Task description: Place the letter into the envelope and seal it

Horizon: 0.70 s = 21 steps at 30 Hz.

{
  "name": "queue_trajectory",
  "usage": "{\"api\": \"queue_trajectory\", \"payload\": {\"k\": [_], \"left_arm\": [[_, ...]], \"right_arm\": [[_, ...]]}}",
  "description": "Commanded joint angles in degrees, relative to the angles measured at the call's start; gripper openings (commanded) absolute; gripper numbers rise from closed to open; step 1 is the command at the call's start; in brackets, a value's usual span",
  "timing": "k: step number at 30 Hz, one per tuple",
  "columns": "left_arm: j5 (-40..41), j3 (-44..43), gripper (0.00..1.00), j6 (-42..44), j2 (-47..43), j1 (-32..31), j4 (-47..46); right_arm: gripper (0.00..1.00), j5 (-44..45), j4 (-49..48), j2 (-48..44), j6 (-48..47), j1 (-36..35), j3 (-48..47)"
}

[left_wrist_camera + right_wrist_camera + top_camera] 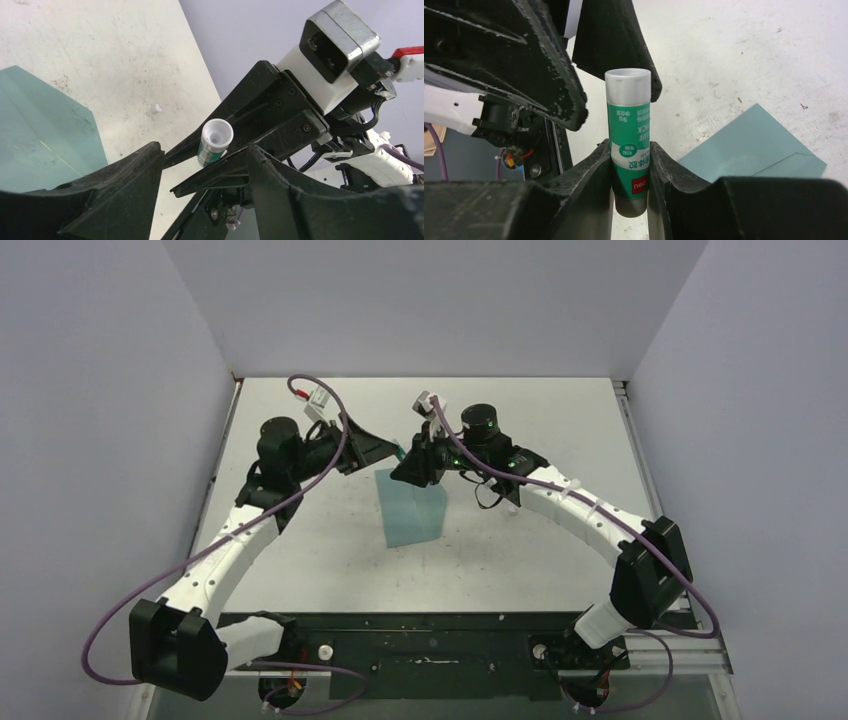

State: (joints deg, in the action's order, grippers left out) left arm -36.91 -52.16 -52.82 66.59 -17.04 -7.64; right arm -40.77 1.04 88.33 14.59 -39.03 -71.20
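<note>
The teal envelope [412,510] lies flat on the table's middle, just in front of both grippers. It also shows in the left wrist view as the envelope [45,135], and in the right wrist view as the envelope [749,145]. My right gripper [630,150] is shut on a green-and-white glue stick [628,130], held above the table near the envelope's far edge. My left gripper [202,150] is open, its fingers standing either side of the stick's white end [216,135] without touching it. From above, the left gripper [392,448] and the right gripper [408,462] meet tip to tip. The letter is not in view.
A small white bit [156,108] lies on the bare table to the right of the envelope. Grey walls close in the table on the left, right and back. A black base plate [430,640] runs along the near edge between the arm bases.
</note>
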Motion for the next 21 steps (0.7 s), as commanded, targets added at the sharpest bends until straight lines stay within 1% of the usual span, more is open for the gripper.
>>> {"api": "queue_trajectory", "payload": {"k": [1, 2, 10, 12, 14, 16, 18, 19, 21], "left_arm": [[-3.39, -3.88, 0.56, 2.3, 1.12, 0.33, 3.89], [-4.19, -3.83, 0.52, 1.97, 1.31, 0.34, 3.82], [-6.88, -2.44, 0.4, 0.73, 3.16, 0.42, 3.9], [-7.64, -2.17, 0.32, 0.38, 3.39, 0.43, 3.53], [-8.53, -1.71, 0.21, -1.05, 3.23, 0.39, 2.38], [-9.32, -0.57, 0.2, -3.41, 2.25, 0.43, -1.46], [-9.6, -0.52, 0.19, -4.11, 1.63, 0.43, -2.28], [-10.0, -0.69, 0.16, -4.25, 1.73, 0.43, -2.41], [-10.92, -0.74, 0.05, -4.9, 2.19, 0.34, -2.7]], "right_arm": [[0.06, -3.97, 4.38, 0.74, -5.96, 0.28, -3.62], [0.05, -4.28, 5.55, 1.25, -6.59, 0.26, -4.28], [0.05, -5.28, 9.19, 2.11, -8.87, -0.09, -5.55], [0.05, -5.28, 9.2, 2.1, -8.89, -0.21, -5.45], [0.05, -6.04, 8.3, 1.99, -8.21, -0.17, -5.15], [0.05, -7.24, 7.69, 1.89, -7.28, -0.21, -5.2], [0.05, -7.78, 7.16, 1.56, -6.52, -0.39, -5.17], [0.05, -8.05, 6.87, 1.53, -6.24, -0.51, -5.1], [0.05, -8.64, 6.35, 1.55, -5.67, -0.44, -5.09]]}}
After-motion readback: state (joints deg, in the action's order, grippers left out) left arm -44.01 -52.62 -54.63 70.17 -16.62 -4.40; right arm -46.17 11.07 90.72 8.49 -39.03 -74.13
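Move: The white end of the glue stick is just off the left fingertips, about 1 cm ahead, 2 cm to the right and level with them. The envelope lies some 23 cm below that hand and 4 cm to its right, neither ahead nor back. A small white piece rests on the table about 28 cm to its right, also level fore and aft. From the right hand, which holds the stick, the white end is roughly 4 cm ahead, 1 cm left and 3 cm up. The left fingers close from well open and pinch the white end of the glue stick, which the right hand keeps gripped by its green body. Meanwhile both hands sink together by about 2 cm over the envelope and ease back 1 to 2 cm. The left wrist turns slightly, tipping some 8 degrees. ##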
